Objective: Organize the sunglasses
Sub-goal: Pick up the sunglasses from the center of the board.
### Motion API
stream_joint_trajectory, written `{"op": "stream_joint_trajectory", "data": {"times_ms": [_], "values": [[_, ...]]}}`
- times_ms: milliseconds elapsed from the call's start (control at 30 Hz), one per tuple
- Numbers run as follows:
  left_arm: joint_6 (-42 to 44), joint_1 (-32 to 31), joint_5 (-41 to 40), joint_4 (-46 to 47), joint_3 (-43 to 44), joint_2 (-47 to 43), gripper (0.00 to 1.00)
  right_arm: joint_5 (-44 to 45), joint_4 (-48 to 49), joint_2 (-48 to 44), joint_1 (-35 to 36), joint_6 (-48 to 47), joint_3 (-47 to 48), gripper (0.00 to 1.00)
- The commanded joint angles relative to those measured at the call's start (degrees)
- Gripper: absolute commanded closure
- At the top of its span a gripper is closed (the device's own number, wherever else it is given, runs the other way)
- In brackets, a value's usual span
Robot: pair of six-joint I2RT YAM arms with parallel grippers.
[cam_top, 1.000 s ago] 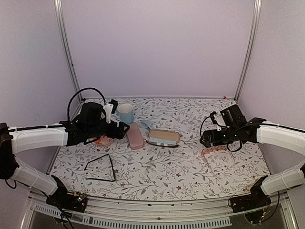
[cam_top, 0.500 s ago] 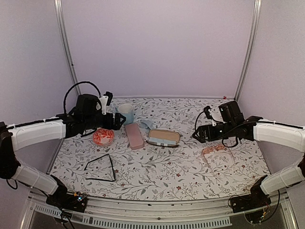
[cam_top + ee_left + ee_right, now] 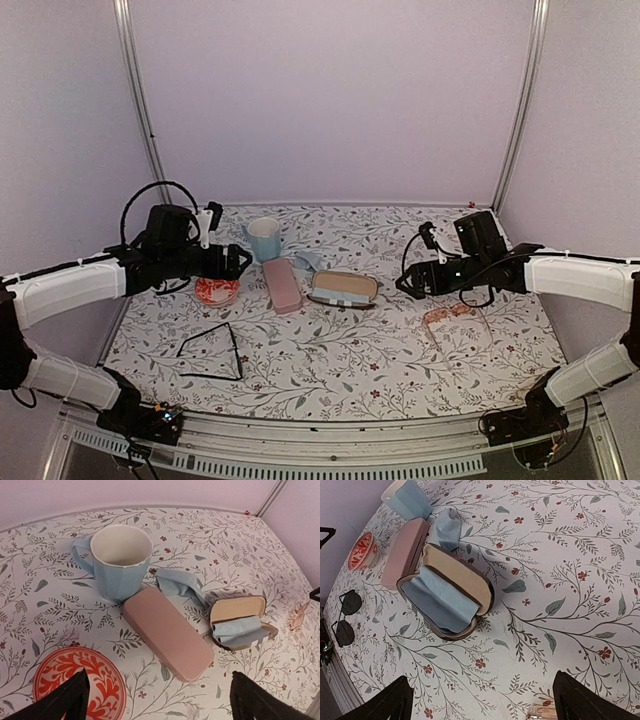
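Note:
The black wire-frame sunglasses [image 3: 212,352] lie on the near left of the floral table; the right wrist view shows them as dark lenses [image 3: 345,617] at its left edge. The pinkish-tan sunglasses [image 3: 457,325] lie near right, and only a sliver [image 3: 542,712] of them shows in the right wrist view. My left gripper [image 3: 238,262] [image 3: 159,680] hangs open and empty above the red dish [image 3: 216,291] and the pink case [image 3: 167,632]. My right gripper [image 3: 405,283] [image 3: 481,680] is open and empty, just up and left of the pinkish pair, facing the open brown case [image 3: 447,597].
The pink case [image 3: 283,285] and the open brown case [image 3: 343,290], with a blue cloth inside, sit mid-table. A blue mug [image 3: 264,238] [image 3: 120,562] stands behind them, with a loose blue cloth [image 3: 177,585] beside it. The red dish [image 3: 75,685] is under my left finger.
My left arm has drawn back to the left, uncovering the red dish, and its jaws have spread wider. My right gripper has shifted left, away from the pinkish sunglasses.

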Motion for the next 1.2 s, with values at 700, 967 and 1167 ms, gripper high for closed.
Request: {"op": "stream_joint_trajectory", "data": {"times_ms": [700,967,1167], "values": [[-16.4,-5.8,-3.4,-12.4,-18.4,-13.5,0.24,-5.4,6.1,4.1,1.0,0.2,-0.9,0.01],[-18.2,-1.6,4.1,-4.1,-22.3,-12.4,0.22,-4.9,6.5,2.1,1.5,1.5,-2.9,0.01],[-19.1,-1.5,5.9,-2.4,-23.8,-12.4,0.23,-1.6,5.3,1.0,1.7,2.2,-4.3,0.01]]}}
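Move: The sunglasses lie folded open on the board some 14 cm back from my left hand, about 4 cm to its left and roughly 16 cm below. The red bowl is about 5 cm ahead of that hand and 9 cm left, the pink box some 6 cm ahead and 9 cm right, both about 15 cm down. From my right hand the sunglasses are around 46 cm left, 10 cm back and 13 cm below. I bring my empty left hand down and back from beside the bowl and pink box towards the sunglasses, about 11 cm each way: first drawing back while sinking, then almost straight down, easing some 4 cm left. I tip the fingers about 20 degrees further down and narrow them to roughly three-quarters open. My right hand, still wide open, dips about 2 cm and drifts slightly left. ##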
